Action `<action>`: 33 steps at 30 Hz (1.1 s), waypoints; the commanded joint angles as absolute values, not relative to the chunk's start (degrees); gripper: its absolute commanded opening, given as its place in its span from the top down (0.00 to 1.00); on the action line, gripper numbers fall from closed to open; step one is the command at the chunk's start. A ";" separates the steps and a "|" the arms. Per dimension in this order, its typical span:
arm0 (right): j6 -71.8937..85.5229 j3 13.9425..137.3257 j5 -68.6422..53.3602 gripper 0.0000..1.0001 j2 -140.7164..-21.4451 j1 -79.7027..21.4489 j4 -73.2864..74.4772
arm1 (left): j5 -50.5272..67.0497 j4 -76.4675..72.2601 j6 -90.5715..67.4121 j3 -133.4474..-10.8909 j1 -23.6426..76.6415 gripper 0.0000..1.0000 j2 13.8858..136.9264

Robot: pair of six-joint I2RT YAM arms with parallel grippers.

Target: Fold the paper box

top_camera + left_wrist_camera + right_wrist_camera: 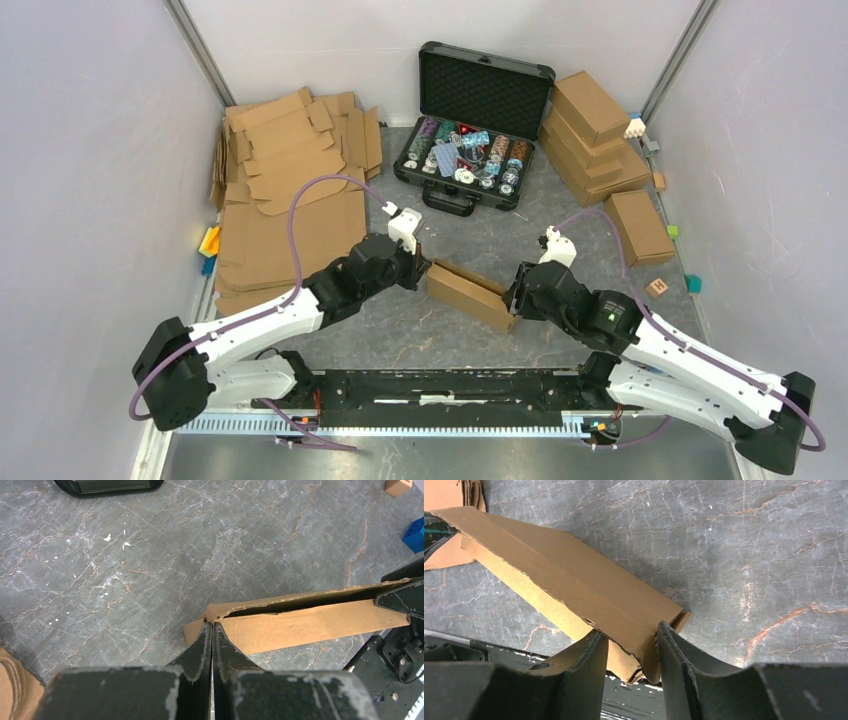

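The paper box (470, 292) lies mid-table as a shallow brown cardboard box, its lid nearly down with a dark slit along the top edge (310, 622). My left gripper (422, 268) is shut, and its joined tips (212, 626) press against the box's left end corner. My right gripper (515, 295) straddles the box's right end (574, 590). One finger sits against the front wall and the other against the lid side, with the gripper (630, 628) part open around that end.
Flat cardboard blanks (290, 190) are piled at the back left. An open black case of poker chips (470, 130) stands at the back centre. Finished brown boxes (595, 135) are stacked at the back right, one more (638, 225) nearer. Small coloured blocks (693, 283) lie at the right.
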State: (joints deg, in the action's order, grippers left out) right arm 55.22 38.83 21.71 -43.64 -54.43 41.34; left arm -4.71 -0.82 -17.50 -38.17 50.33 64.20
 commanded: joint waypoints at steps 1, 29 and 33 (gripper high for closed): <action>54.42 41.13 25.22 0.56 -45.23 -53.80 39.91 | -8.42 0.18 -21.21 -38.50 51.90 0.98 65.85; -4.74 47.54 1.36 0.02 -48.14 -51.77 32.85 | -10.01 1.45 -21.80 -38.78 53.44 0.98 65.80; -7.40 47.55 -1.44 0.02 -54.66 -52.29 32.01 | -9.93 1.82 -21.61 -38.96 53.42 0.98 65.89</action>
State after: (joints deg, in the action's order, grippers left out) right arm 0.08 46.17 2.46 -50.35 -51.75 33.52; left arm -10.00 -1.74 -20.14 -38.17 52.88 65.10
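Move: The open paper box stands on its long side, slanting between the hands. Its right end, with the end flap, lies within the right fingers' reach, about 1 cm left of the right hand, level fore and aft and some 3 cm below. The box's middle is roughly 8 cm left and 2 cm ahead, and the chip case some 30 cm ahead and 9 cm left. From the left hand, that right end lies about 7 cm back, 16 cm right and 3 cm below. Keep the left gripper shut on the box's far-left top corner, holding still. Ease the right hand about 1.5 cm forward with its fingers around the end flap, then spread them wide to let it go. Draw back a little while lifting some 4 cm, then swing left over the box's right end, turning the wrist roughly 50 degrees counter-clockwise. ##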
